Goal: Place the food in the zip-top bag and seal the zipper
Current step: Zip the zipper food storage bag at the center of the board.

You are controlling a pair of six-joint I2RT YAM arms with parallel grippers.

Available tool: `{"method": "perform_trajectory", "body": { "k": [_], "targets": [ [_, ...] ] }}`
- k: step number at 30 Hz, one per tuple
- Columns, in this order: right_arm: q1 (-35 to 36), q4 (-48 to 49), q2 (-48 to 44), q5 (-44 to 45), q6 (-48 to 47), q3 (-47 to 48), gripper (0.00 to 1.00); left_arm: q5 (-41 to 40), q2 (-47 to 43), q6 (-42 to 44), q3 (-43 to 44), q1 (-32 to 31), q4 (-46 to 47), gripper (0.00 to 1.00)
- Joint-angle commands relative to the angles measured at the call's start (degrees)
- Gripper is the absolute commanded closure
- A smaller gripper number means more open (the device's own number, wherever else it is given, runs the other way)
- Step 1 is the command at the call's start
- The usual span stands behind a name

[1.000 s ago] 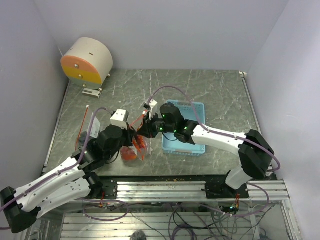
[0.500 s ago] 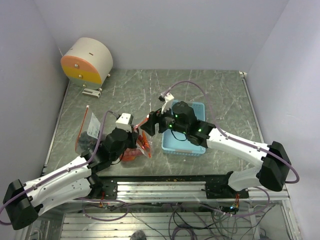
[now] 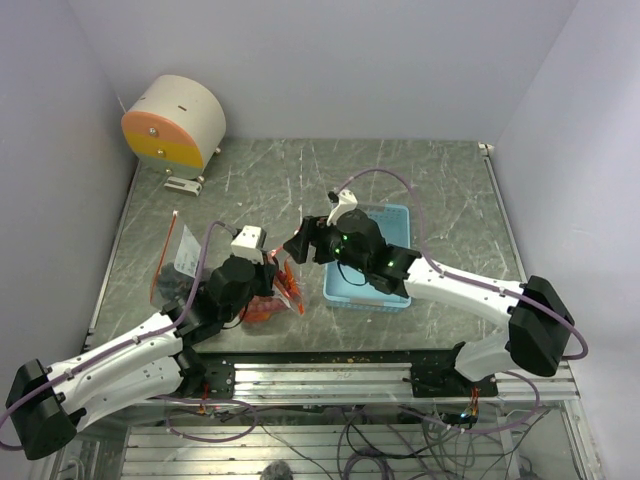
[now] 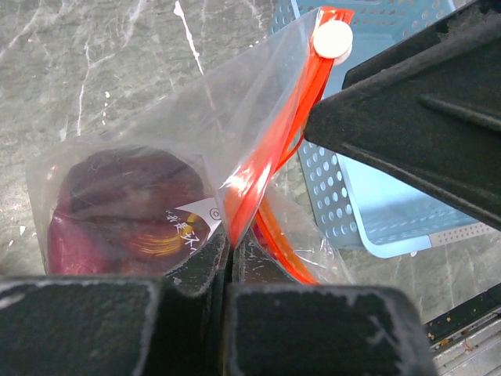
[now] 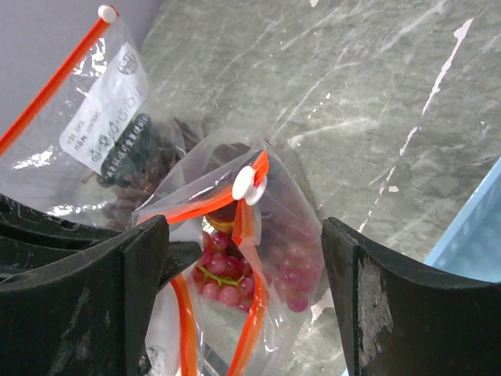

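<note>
The clear zip-top bag [image 4: 180, 133] lies on the table with the food [image 5: 227, 278], a cluster of red grape-like berries, inside it. My left gripper [image 4: 229, 254] is shut on the orange-red zipper [image 4: 270, 164] near its lower end. The white slider [image 5: 249, 185] sits at the strip's upper end, where the strip folds. My right gripper [image 5: 244, 235] is open, with its fingers [image 5: 117, 290] either side of the bag's top and touching nothing. From above, the bag [image 3: 268, 305] lies between the left gripper [image 3: 272, 283] and the right gripper [image 3: 300, 245].
A light blue perforated tray [image 3: 398, 212] stands right of the bag, under the right arm. A second clear bag [image 5: 94, 117] with a white label and dark contents lies to the left. An orange and white cylinder [image 3: 172, 122] sits at the back left.
The right gripper has opened and let go of the bag's top. The right arm has shifted a little to the right. The left gripper has stayed shut on the strip.
</note>
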Motion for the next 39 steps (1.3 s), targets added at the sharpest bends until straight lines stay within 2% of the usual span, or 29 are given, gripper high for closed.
{"method": "perform_trajectory", "body": {
  "k": [1, 8, 10, 12, 17, 20, 22, 23, 25, 26, 28, 29, 30, 31, 32, 36, 39],
  "targets": [
    [0.2, 7.4, -0.6, 2.2, 3.6, -2.2, 0.21, 0.8, -0.4, -0.1, 0.3, 0.1, 2.8, 0.93],
    [0.6, 12.5, 2.2, 3.2, 5.8, -2.9, 0.28, 0.8, -0.5, 0.2, 0.6, 0.0, 2.3, 0.93],
    [1.0, 12.7, 3.3, 4.6, 5.6, -2.2, 0.37, 0.8, -0.6, 0.2, 0.5, 0.1, 2.2, 0.93],
    [1.3, 12.9, 4.1, 4.8, 5.1, -1.6, 0.53, 0.9, -0.8, 0.2, 0.5, 0.1, 2.1, 0.93],
    [2.2, 11.6, 6.1, 5.0, 4.0, 0.5, 0.64, 0.6, -0.8, 0.4, 0.7, 0.1, 1.8, 0.93],
    [2.4, 13.3, 5.7, 5.2, 2.2, -0.3, 0.81, 0.8, -0.8, 0.5, 0.9, 0.1, 1.9, 0.93],
    [2.4, 15.9, 5.4, 4.9, -0.9, -1.1, 0.97, 1.4, -0.6, 1.0, 1.3, 0.1, 1.9, 0.93],
    [2.4, 17.0, 5.2, 4.5, -2.6, -1.5, 1.00, 1.6, -0.5, 1.6, 1.7, 0.0, 1.9, 0.93],
    [2.1, 17.9, 4.3, 3.9, -6.2, -1.9, 1.00, 2.6, -0.4, 3.1, 3.0, 0.0, 1.0, 0.93],
    [1.9, 18.1, 3.6, 3.4, -8.3, -1.9, 1.00, 3.1, -0.3, 4.1, 4.2, 0.0, -0.4, 0.89],
    [1.3, 17.8, 1.8, 1.4, -12.5, -1.3, 1.00, 3.5, -0.5, 5.7, 7.8, 0.1, -6.0, 0.72],
    [1.0, 17.3, 1.0, -0.1, -14.5, -0.6, 1.00, 3.9, -0.7, 6.3, 10.0, 0.1, -9.0, 0.56],
    [0.6, 16.4, 0.3, -1.7, -16.7, 0.4, 1.00, 4.7, -1.3, 7.1, 12.2, 0.0, -12.0, 0.33],
    [0.4, 15.7, -0.2, -4.7, -18.5, 1.2, 1.00, 5.7, -2.1, 7.6, 14.4, 0.0, -14.4, 0.14],
    [0.1, 14.7, -0.6, -7.5, -20.4, 2.9, 1.00, 6.3, -3.1, 7.6, 16.6, 0.0, -17.0, 0.02],
    [-1.3, 11.2, -0.3, -19.7, -26.5, 8.6, 1.00, 7.6, -8.9, 9.5, 24.3, 0.0, -24.8, 0.00],
    [-3.5, 5.9, 1.5, -30.9, -29.9, 13.8, 1.00, 7.6, -13.8, 14.2, 28.9, 0.0, -29.3, 0.00]
  ]
}}
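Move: The bag's white slider at the raised end of the orange zipper lies about 3 cm to the left of the open right hand, roughly 1 cm farther out and 1 cm lower. Some 8 cm left, 9 cm back and 12 cm below that hand is the food in the bag; the empty blue basket's middle is about 18 cm right, 2 cm back and 15 cm below. From the left hand, still pinching the zipper, the slider is about 4 cm ahead, 3 cm right and 2 cm above. The right fingers close on the orange zipper right at the slider after easing some 3 cm left and slightly forward. Once they have it pinched, the left hand opens wide, lets go of the zipper and rises briskly about 15 cm, drawing slightly back; meanwhile the right hand lifts the zipper end roughly 9 cm, its fingers tipping upward and turning counter-clockwise. ##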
